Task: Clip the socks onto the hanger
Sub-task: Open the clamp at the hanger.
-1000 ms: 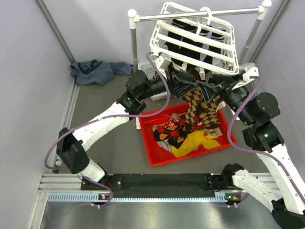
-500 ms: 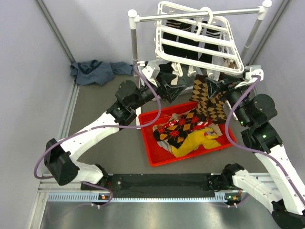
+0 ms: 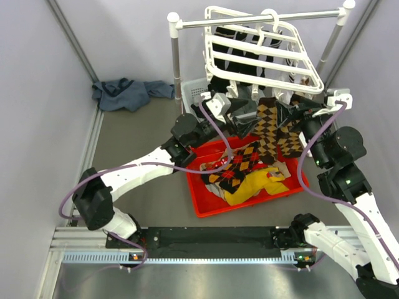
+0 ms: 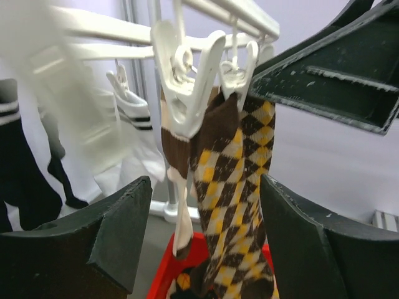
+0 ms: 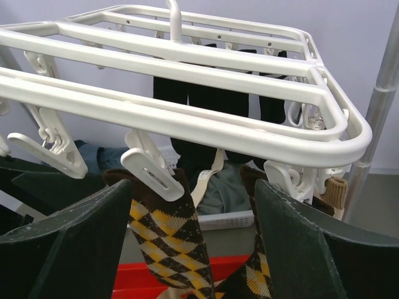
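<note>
The white hanger (image 3: 262,47) hangs by its hook from the rack's rod. Two brown, tan and cream argyle socks (image 3: 269,124) hang from its front clips. In the left wrist view one sock (image 4: 240,205) hangs from a white clip (image 4: 187,81), between the open jaws of my left gripper (image 4: 206,243), untouched. In the right wrist view my right gripper (image 5: 193,243) is open below the hanger (image 5: 187,93). A clipped sock (image 5: 165,243) hangs between its jaws, a second sock (image 5: 262,274) at the right. From above, the left gripper (image 3: 246,115) and right gripper (image 3: 291,115) flank the socks.
A red bin (image 3: 193,187) below holds black, red and orange argyle socks (image 3: 227,171) and a yellow garment (image 3: 255,187). Dark socks (image 3: 243,59) hang further back on the hanger. Rack post (image 3: 173,50), white basket (image 3: 194,92) and a blue-grey cloth (image 3: 128,93) stand behind.
My left gripper pulled back left, then came back right to the hanging sock. The hanger swung and tilted back. The sock now hangs from its clip, free of both grippers.
</note>
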`<act>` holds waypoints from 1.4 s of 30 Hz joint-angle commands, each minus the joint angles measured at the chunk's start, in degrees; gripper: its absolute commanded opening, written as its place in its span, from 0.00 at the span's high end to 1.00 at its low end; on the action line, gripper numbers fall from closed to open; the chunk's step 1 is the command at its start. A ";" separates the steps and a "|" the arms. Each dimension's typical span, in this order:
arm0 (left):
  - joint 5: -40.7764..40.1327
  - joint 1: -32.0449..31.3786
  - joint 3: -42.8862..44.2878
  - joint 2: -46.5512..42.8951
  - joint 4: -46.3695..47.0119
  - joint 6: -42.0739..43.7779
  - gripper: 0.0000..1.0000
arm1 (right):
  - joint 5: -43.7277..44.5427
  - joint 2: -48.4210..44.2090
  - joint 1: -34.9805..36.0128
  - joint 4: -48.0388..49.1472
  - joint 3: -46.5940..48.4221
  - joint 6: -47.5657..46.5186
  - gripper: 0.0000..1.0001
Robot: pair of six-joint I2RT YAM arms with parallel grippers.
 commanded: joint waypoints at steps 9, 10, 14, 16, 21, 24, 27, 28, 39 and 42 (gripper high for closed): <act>-20.87 -7.48 4.54 4.44 18.57 15.04 0.31 | 1.81 -1.30 -0.18 3.23 -0.44 -1.05 0.21; -21.84 -8.36 4.90 5.31 19.02 15.93 0.32 | 1.81 -1.48 -0.10 3.23 -0.53 -1.05 0.21; -26.85 -10.38 6.65 7.25 21.04 20.68 0.37 | 2.16 -2.09 -0.18 3.32 -0.70 -1.40 0.21; -30.45 -11.26 7.62 8.83 22.70 23.84 0.39 | 2.25 -2.35 -0.18 3.32 -0.79 -1.49 0.21; -34.50 -12.41 9.64 10.86 25.08 29.20 0.39 | 2.60 -2.97 -0.18 3.32 -1.05 -1.84 0.21; -36.96 -12.85 10.96 12.44 25.53 31.66 0.40 | 2.69 -2.97 -0.18 3.32 -1.23 -1.84 0.21; -38.81 -13.37 11.40 13.05 27.02 34.04 0.41 | 2.78 -2.80 -0.10 3.50 -1.32 -1.93 0.21; -39.51 -13.55 11.32 13.06 27.28 34.57 0.41 | 2.77 -2.80 -0.18 3.50 -1.40 -1.84 0.21; -41.45 -14.78 9.21 11.22 27.64 37.30 0.65 | 2.51 -3.06 -0.18 3.67 -1.58 -1.58 0.21; -41.36 -14.78 8.15 10.34 27.02 36.51 0.72 | 1.55 -3.41 -0.10 3.67 -1.41 -1.75 0.21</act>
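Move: The empty clamp on the hanger's front rail is about 5 cm ahead of the left hand, 2 cm to its right and 6 cm higher. At that same height, the clamp with the argyle sock hangs some 5 cm ahead and 11 cm right of the hand, and the rail's leftmost clamp 6 cm ahead and 6 cm left. From the right hand the empty clamp is roughly 5 cm ahead, 10 cm left and 3 cm up. The empty clamp is approached from below by the left hand, which rises about 5 cm, then eases some 2 cm forward. Meanwhile the wrist swings nearly 40 degrees counter-clockwise and tips up, turning the fingers from pointing right to pointing forward at the clamp. At the end they narrow to under half their starting gap, one on either side of its lower part; a firm squeeze can't be seen. ##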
